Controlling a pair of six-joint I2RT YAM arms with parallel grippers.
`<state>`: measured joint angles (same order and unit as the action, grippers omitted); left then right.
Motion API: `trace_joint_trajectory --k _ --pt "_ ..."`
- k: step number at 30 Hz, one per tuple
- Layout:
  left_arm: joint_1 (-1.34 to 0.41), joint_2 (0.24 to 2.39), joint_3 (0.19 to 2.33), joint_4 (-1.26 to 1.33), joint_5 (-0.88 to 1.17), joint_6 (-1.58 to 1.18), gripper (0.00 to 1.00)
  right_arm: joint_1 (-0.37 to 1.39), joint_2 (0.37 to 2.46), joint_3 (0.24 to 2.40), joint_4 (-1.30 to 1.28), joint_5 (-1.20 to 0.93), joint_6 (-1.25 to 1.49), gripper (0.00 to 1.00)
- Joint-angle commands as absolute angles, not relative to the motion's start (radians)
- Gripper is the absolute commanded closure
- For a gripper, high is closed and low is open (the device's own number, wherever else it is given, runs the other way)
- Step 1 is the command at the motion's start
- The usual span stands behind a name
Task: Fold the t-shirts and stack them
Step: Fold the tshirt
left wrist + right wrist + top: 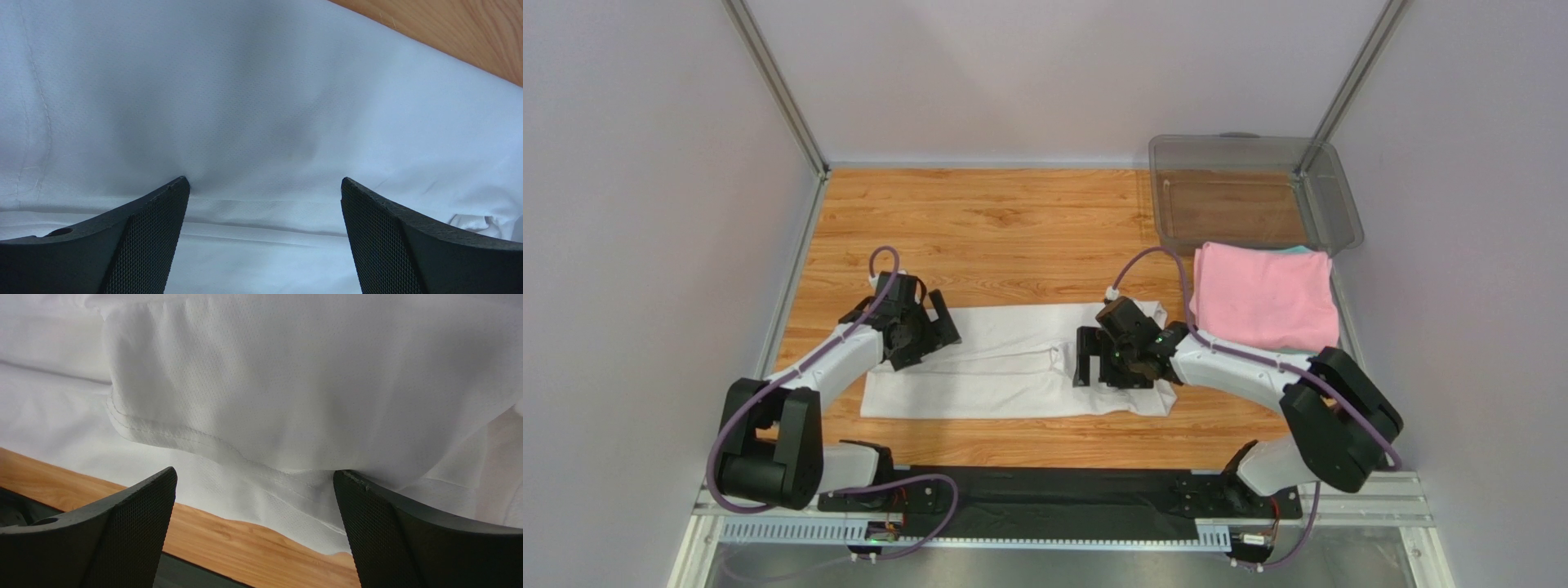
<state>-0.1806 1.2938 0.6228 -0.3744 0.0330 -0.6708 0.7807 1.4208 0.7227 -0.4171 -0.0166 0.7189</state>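
A white t-shirt [1014, 361] lies folded into a long band across the middle of the wooden table [1014, 233]. My left gripper [934, 328] stands open over its left end, and the white cloth [264, 122] fills that wrist view with nothing between the fingers. Over the shirt's right part, my right gripper [1102, 361] is open too; its wrist view shows a hemmed fold of the white shirt [294, 386] and the shirt's near edge on the wood. A folded pink t-shirt [1263, 294] rests at the right, with a teal edge [1296, 250] showing beneath it.
A clear plastic bin [1253, 190] stands at the back right, just behind the pink shirt. Grey walls close in the table on the left, back and right. A black mat and metal rail [1063, 496] run along the near edge between the arm bases.
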Motion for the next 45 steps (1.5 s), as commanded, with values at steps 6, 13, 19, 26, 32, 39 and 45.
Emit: trace_joint_trajectory --k 6,13,19,26,32,39,45 --pt "-0.242 1.308 0.597 -0.333 0.078 -0.721 0.00 0.597 1.698 0.909 -0.298 -0.024 0.602 0.00" --pt "-0.322 1.255 0.548 -0.345 0.063 -0.773 0.00 0.509 1.903 1.181 -0.362 -0.123 0.394 0.00" --pt "-0.418 1.144 0.457 -0.325 0.069 -0.854 0.00 0.482 2.057 1.466 -0.492 -0.179 0.184 0.00" --pt "-0.558 1.089 0.394 -0.236 0.071 -0.946 0.00 0.463 2.302 1.825 -0.624 -0.314 0.068 0.00" --pt "-0.705 1.179 0.402 -0.101 0.069 -1.032 0.00 0.463 2.526 2.155 -0.765 -0.376 0.005 0.00" --pt "-0.842 1.385 0.515 -0.035 0.075 -1.062 0.00 0.463 2.615 2.298 -0.749 -0.408 -0.066 0.00" --pt "-0.926 1.473 0.661 -0.141 0.025 -1.040 0.00 0.462 2.623 2.353 -0.715 -0.359 -0.081 0.00"
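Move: The white t-shirt lies as a strip some 60 cm long from left to right, just under both hands' fingertips; its middle is about 17 cm to the left hand's right and 4 cm back, and about 17 cm to the right hand's left, level with it. The pink t-shirts lie about 15 cm ahead and 32 cm to the right of the right hand; the grey box is roughly 39 cm ahead and 31 cm right. Open fingertips on the white t-shirt, right hand drags it some 30 cm forward-left, left hand 20 cm right-back. ##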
